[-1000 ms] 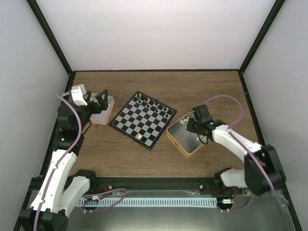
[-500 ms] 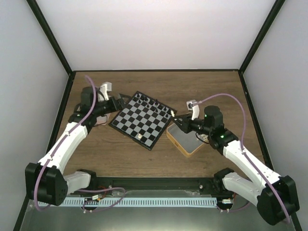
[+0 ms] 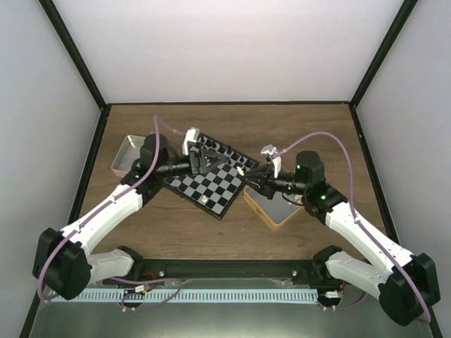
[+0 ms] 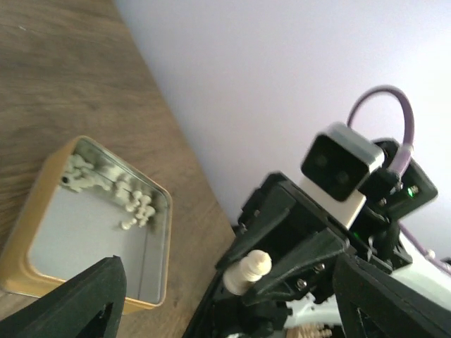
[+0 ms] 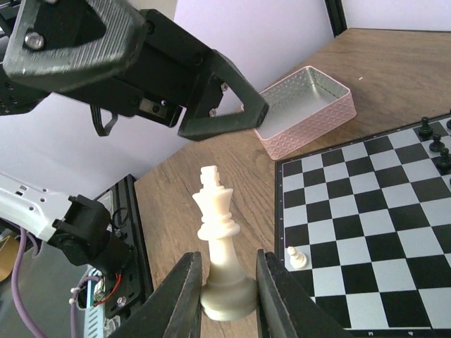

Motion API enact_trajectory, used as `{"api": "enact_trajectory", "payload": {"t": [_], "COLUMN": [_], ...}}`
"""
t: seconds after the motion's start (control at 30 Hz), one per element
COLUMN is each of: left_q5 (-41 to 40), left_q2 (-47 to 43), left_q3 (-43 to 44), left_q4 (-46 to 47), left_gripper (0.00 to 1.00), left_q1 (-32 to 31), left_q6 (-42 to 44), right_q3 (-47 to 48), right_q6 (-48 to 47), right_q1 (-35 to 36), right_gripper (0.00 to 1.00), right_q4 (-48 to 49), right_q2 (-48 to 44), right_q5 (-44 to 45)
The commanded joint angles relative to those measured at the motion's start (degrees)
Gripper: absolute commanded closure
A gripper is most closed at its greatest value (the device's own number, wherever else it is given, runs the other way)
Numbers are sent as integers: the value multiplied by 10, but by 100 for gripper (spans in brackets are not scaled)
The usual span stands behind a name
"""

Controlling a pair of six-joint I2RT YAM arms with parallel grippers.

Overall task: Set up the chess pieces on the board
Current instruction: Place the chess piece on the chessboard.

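Observation:
My right gripper (image 5: 227,290) is shut on the base of a cream-white king (image 5: 220,232), held sideways just off the near right corner of the board (image 5: 373,211). In the top view it (image 3: 248,173) hovers at the board's (image 3: 190,184) right corner. One white pawn (image 5: 296,258) stands on a near square. My left gripper (image 3: 208,160) hangs over the board, facing the right one. Its fingers (image 4: 77,303) are spread wide, open, with the king (image 4: 248,271) ahead of them, untouched. More white chess pieces (image 4: 130,201) lie in the gold tin (image 4: 42,278).
Black pieces (image 3: 222,149) line the board's far edge. A pink tin (image 3: 127,155) sits left of the board. The gold tin (image 3: 282,218) lies under my right arm. Dark frame rails border the wooden table.
The left arm swung from the pink tin to above the board. The right gripper rose out of the gold tin with the king and moved left to the board's corner.

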Motion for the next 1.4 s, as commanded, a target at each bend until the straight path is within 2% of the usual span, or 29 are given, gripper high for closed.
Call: {"api": "enact_trajectory", "payload": {"t": [0.0, 0.13, 0.37, 0.63, 0.9, 1.13, 1.23, 1.3, 1.37], "left_q5": [77, 95, 133, 133, 118, 125, 126, 117, 97], "left_q2": [38, 63, 82, 96, 95, 99, 99, 94, 85], "left_q3": [20, 45, 42, 43, 44, 45, 43, 40, 37], "left_q4": [55, 22, 15, 3, -12, -4, -6, -6, -14], "left_gripper": [23, 38, 53, 55, 64, 75, 85, 92, 96], "left_q1": [-26, -40, -41, -42, -42, -44, -44, -44, -43], "left_q6": [-23, 4, 26, 42, 57, 61, 69, 80, 95], "right_q3": [40, 48, 51, 53, 57, 67, 69, 69, 66], "right_q6": [-35, -39, -47, -46, -44, -46, -44, -42, -34], "right_q1": [12, 19, 21, 22, 23, 31, 33, 32, 32], "right_gripper": [87, 87, 87, 87, 87, 87, 87, 85, 73], "right_q4": [-18, -19, -23, -20, -22, -23, -25, -26, -25], "right_q2": [27, 33, 49, 63, 69, 82, 82, 80, 74], "right_q5": [-17, -15, -23, -31, -33, -38, -33, -29, -15]}}
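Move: The white king is held by its base in the right fingers, its middle about 7 cm right of the left hand, 3 cm back and 1 cm lower; from the right hand it is some 2 cm left and 1 cm ahead. From the left hand, about 23 cm below, the chessboard's centre lies 8 cm ahead and 3 cm left, the placed white piece 5 cm left and level, and the tray of white pieces 19 cm right and 1 cm ahead. Bring the open left gripper right, down and back, about 6 cm in all, onto the crown end of the white king, swinging its fingers some 15 degrees clockwise. Close them gradually on the approach, then pause and shut them to pinch the tip. Keep the right grip on the base and ease it a few centimetres left and down to meet the left. ##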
